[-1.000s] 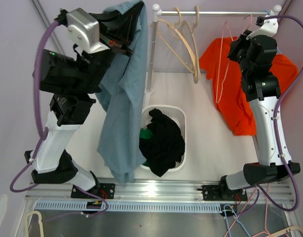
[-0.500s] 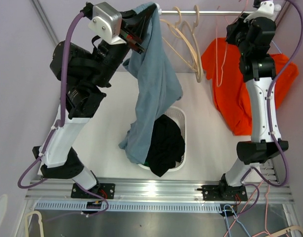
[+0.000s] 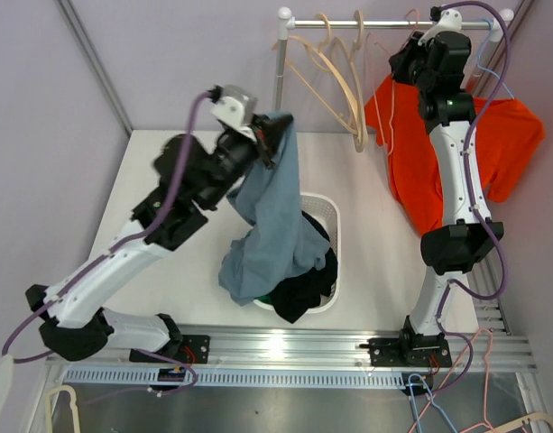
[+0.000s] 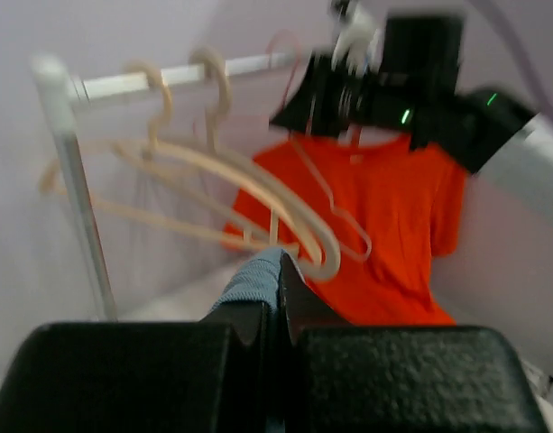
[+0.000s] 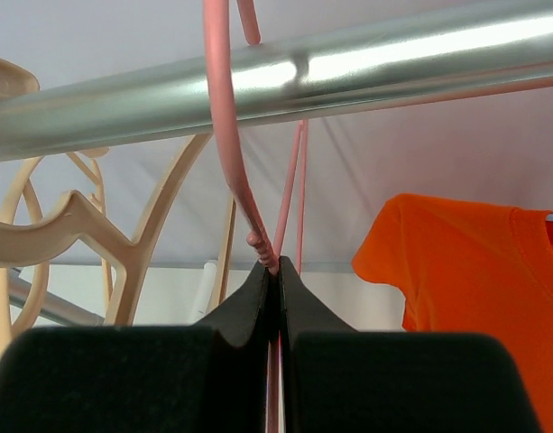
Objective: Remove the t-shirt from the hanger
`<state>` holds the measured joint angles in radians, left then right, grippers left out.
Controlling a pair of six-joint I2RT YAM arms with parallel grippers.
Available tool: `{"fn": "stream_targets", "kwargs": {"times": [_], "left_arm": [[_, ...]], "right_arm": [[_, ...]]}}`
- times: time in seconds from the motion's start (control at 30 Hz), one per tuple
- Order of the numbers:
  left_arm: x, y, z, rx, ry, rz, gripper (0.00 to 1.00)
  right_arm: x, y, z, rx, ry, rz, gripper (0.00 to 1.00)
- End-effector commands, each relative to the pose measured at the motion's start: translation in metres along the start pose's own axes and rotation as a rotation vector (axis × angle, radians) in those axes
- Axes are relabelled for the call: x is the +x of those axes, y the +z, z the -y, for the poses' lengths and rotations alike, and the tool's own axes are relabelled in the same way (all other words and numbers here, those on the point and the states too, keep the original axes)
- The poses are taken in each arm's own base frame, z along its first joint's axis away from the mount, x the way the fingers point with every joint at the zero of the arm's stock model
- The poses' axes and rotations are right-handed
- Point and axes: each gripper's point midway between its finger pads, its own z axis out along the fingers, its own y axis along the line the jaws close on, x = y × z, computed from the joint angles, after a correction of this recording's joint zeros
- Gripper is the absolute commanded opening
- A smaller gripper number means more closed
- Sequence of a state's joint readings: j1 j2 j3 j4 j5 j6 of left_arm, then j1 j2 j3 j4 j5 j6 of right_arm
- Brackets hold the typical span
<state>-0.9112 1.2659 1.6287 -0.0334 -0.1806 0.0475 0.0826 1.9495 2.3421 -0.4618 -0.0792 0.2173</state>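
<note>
My left gripper [image 3: 274, 126] is shut on the top of a blue-grey t-shirt [image 3: 269, 212] and holds it above the white basket [image 3: 334, 225]. The shirt's lower part lies bunched on the basket's left rim. In the left wrist view the fabric [image 4: 256, 275] is pinched between the jaws of the left gripper [image 4: 278, 267]. My right gripper [image 3: 410, 56] is up at the metal rail [image 3: 384, 23], shut on a thin pink hanger [image 5: 224, 135] that hooks over the rail [image 5: 366, 68]. An orange t-shirt [image 3: 429, 171] hangs to the right of it.
Several empty beige hangers [image 3: 339, 81] hang on the rail left of the right gripper. Black clothes [image 3: 305, 280] fill the basket. The rail's white post [image 3: 280, 63] stands behind the left gripper. More hangers lie below the table's near edge [image 3: 438, 406].
My left arm has come down and forward from rail height, lowering the blue-grey t-shirt until its bottom rests on the basket. My right gripper has moved down and left along the rail.
</note>
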Motion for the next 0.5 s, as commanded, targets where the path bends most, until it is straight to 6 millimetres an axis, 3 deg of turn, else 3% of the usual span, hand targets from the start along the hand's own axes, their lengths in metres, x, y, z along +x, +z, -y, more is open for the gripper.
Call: {"fn": "stream_targets", "kwargs": {"times": [0.0, 0.03, 0.1, 0.13, 0.23, 0.3, 0.33, 0.37, 0.43, 0.47], "left_arm": [[0.106, 0.000, -0.017, -0.172, -0.173, -0.268, 0.01], [0.158, -0.007, -0.015, -0.200, -0.202, -0.407, 0.01], [0.201, -0.017, -0.012, -0.225, -0.237, -0.518, 0.01], [0.248, -0.035, -0.003, -0.221, -0.283, -0.633, 0.00], [0.305, -0.068, 0.014, -0.229, -0.412, -0.773, 0.00], [0.364, -0.111, 0.020, -0.245, -0.455, -0.911, 0.01], [0.379, -0.121, 0.022, -0.269, -0.494, -0.942, 0.01], [0.418, -0.155, 0.021, -0.304, -0.492, -1.043, 0.00], [0.439, -0.173, 0.026, -0.320, -0.533, -1.109, 0.00], [0.462, -0.201, 0.034, -0.314, -0.562, -1.209, 0.01]], "right_arm": [[-0.032, -0.005, -0.012, -0.055, 0.005, 0.086, 0.00], [-0.028, -0.003, -0.011, -0.052, 0.006, 0.076, 0.00], [-0.019, -0.003, -0.013, -0.070, 0.008, 0.047, 0.00], [-0.012, -0.002, -0.013, -0.074, 0.006, 0.029, 0.00], [-0.011, -0.006, -0.014, -0.077, 0.004, 0.023, 0.00], [-0.006, -0.007, -0.013, -0.072, 0.002, 0.009, 0.00], [-0.005, -0.008, -0.014, -0.081, -0.011, 0.002, 0.00], [0.002, -0.007, -0.015, -0.074, -0.019, -0.024, 0.00], [0.002, -0.006, -0.016, -0.060, -0.028, -0.028, 0.00], [0.005, -0.005, -0.015, -0.056, -0.027, -0.036, 0.00]]}}
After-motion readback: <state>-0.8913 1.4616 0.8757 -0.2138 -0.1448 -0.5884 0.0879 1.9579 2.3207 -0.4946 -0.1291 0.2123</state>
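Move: My left hand grips the grey-blue t-shirt high over the basket, whose middle lies about 50 cm below, 4 cm to the right and 2 cm back. The black t-shirt in it is some 8 cm right, 6 cm back and 49 cm down. From my right hand, pinching the pink hanger's neck, the rail is about 5 cm up and 2 cm ahead, directly in line sideways; the orange t-shirt is roughly 13 cm right, 3 cm ahead and 15 cm down. I plunge my left hand about 46 cm down into the basket, swinging a little forward and right before drawing back, and tip its fingers some 65 degrees downward, still shut on the grey-blue t-shirt. Meanwhile my right hand keeps its pinch on the pink hanger and eases about 2 cm down and 1 cm left, with the hook over the rail. ##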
